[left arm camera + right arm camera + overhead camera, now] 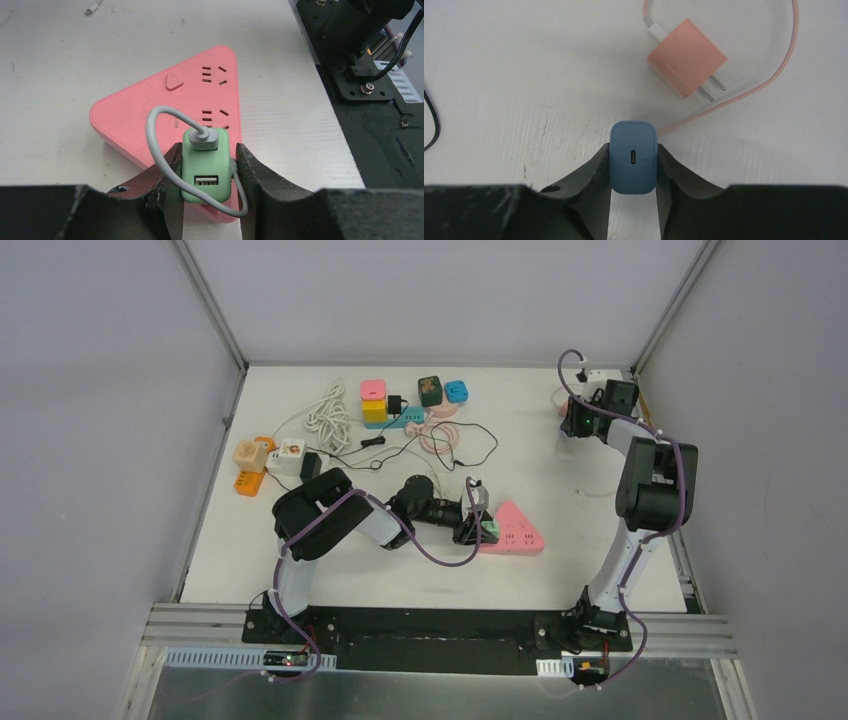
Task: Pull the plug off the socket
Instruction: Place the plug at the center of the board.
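Note:
A pink triangular socket lies flat on the white table, right of the middle in the top view. A mint-green plug with a grey cable stands on its near corner. My left gripper is shut on that plug from both sides, and its right finger also presses a loop of the cable against the plug. At the far right of the table my right gripper is shut on a dark blue charger plug, just above the tabletop.
A salmon charger with bare prongs and its pink cable lie just beyond the right gripper. Coloured power cubes, a white cable coil, an orange strip and black cables crowd the back left.

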Robot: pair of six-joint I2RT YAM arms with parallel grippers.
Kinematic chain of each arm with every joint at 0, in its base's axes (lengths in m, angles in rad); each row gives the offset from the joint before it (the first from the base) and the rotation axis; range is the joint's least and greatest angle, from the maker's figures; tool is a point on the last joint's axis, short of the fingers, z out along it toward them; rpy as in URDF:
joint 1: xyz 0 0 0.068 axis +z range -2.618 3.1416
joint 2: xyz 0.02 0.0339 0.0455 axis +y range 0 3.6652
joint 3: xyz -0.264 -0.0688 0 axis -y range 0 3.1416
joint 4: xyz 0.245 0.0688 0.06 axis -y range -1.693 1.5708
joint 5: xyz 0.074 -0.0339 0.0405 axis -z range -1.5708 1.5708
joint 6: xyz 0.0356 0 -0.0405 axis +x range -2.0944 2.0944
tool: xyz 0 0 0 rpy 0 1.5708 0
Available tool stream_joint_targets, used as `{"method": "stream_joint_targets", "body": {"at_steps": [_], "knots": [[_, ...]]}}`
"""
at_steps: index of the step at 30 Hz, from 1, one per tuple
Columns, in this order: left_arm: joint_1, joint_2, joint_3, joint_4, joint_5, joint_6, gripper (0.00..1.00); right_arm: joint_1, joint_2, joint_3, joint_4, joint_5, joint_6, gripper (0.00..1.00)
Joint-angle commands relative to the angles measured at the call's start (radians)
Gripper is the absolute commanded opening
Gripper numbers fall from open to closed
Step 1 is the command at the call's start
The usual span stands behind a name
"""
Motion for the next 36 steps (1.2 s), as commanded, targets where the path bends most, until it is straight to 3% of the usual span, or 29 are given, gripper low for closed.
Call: {"method": "stream_joint_targets", "body": {"at_steps": [1,5,6,7,8,12,19,36], "knots": [[-0.011,-0.016,-0.011,-0.062,-0.011,0.016,0.0,-0.013,-0.067,0.036,-0.011,0.002,0.013,0.03],[-0.011,-0.016,-0.011,-0.063,-0.011,0.017,0.0,-0.021,-0.073,0.055,-0.044,0.002,0.013,0.03],[-0.011,-0.015,-0.011,-0.064,-0.011,0.017,0.0,-0.023,-0.071,0.061,-0.059,0.03,0.134,0.03],[-0.011,-0.014,-0.01,-0.064,-0.011,0.017,0.0,-0.026,-0.069,0.064,-0.065,0.002,0.226,0.88],[-0.011,-0.014,-0.009,-0.064,-0.011,0.017,0.0,-0.028,-0.068,0.063,-0.066,-0.025,0.248,0.98],[-0.011,-0.015,-0.009,-0.067,-0.011,0.017,0.0,-0.03,-0.051,0.077,-0.086,-0.09,0.276,1.0],[-0.011,-0.015,-0.008,-0.067,-0.011,0.019,0.0,-0.031,-0.067,0.069,-0.088,-0.073,0.285,1.0],[-0.012,-0.011,-0.006,-0.07,-0.012,0.017,0.0,-0.031,-0.295,-0.004,-0.174,-0.192,0.066,1.0]]}}
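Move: The blue plug is already between the right fingers, right at the hand point and only 2 or 3 cm above the table. From that hand the orange plug lies about 7 cm ahead and 4 cm to the right, on the tabletop; the black cable's nearest bend is some 16 cm to the left and 1 cm back. From the left hand the blue plug is about 32 cm ahead, 20 cm to the right and slightly lower. The blue plug is let go low over the white tabletop: the right fingers open wide while the wrist rolls its left side up some 15 degrees. The emptied right hand then climbs about 8 cm, drawing back slightly. The left hand stays put, still gripping the green plug on the pink socket. ##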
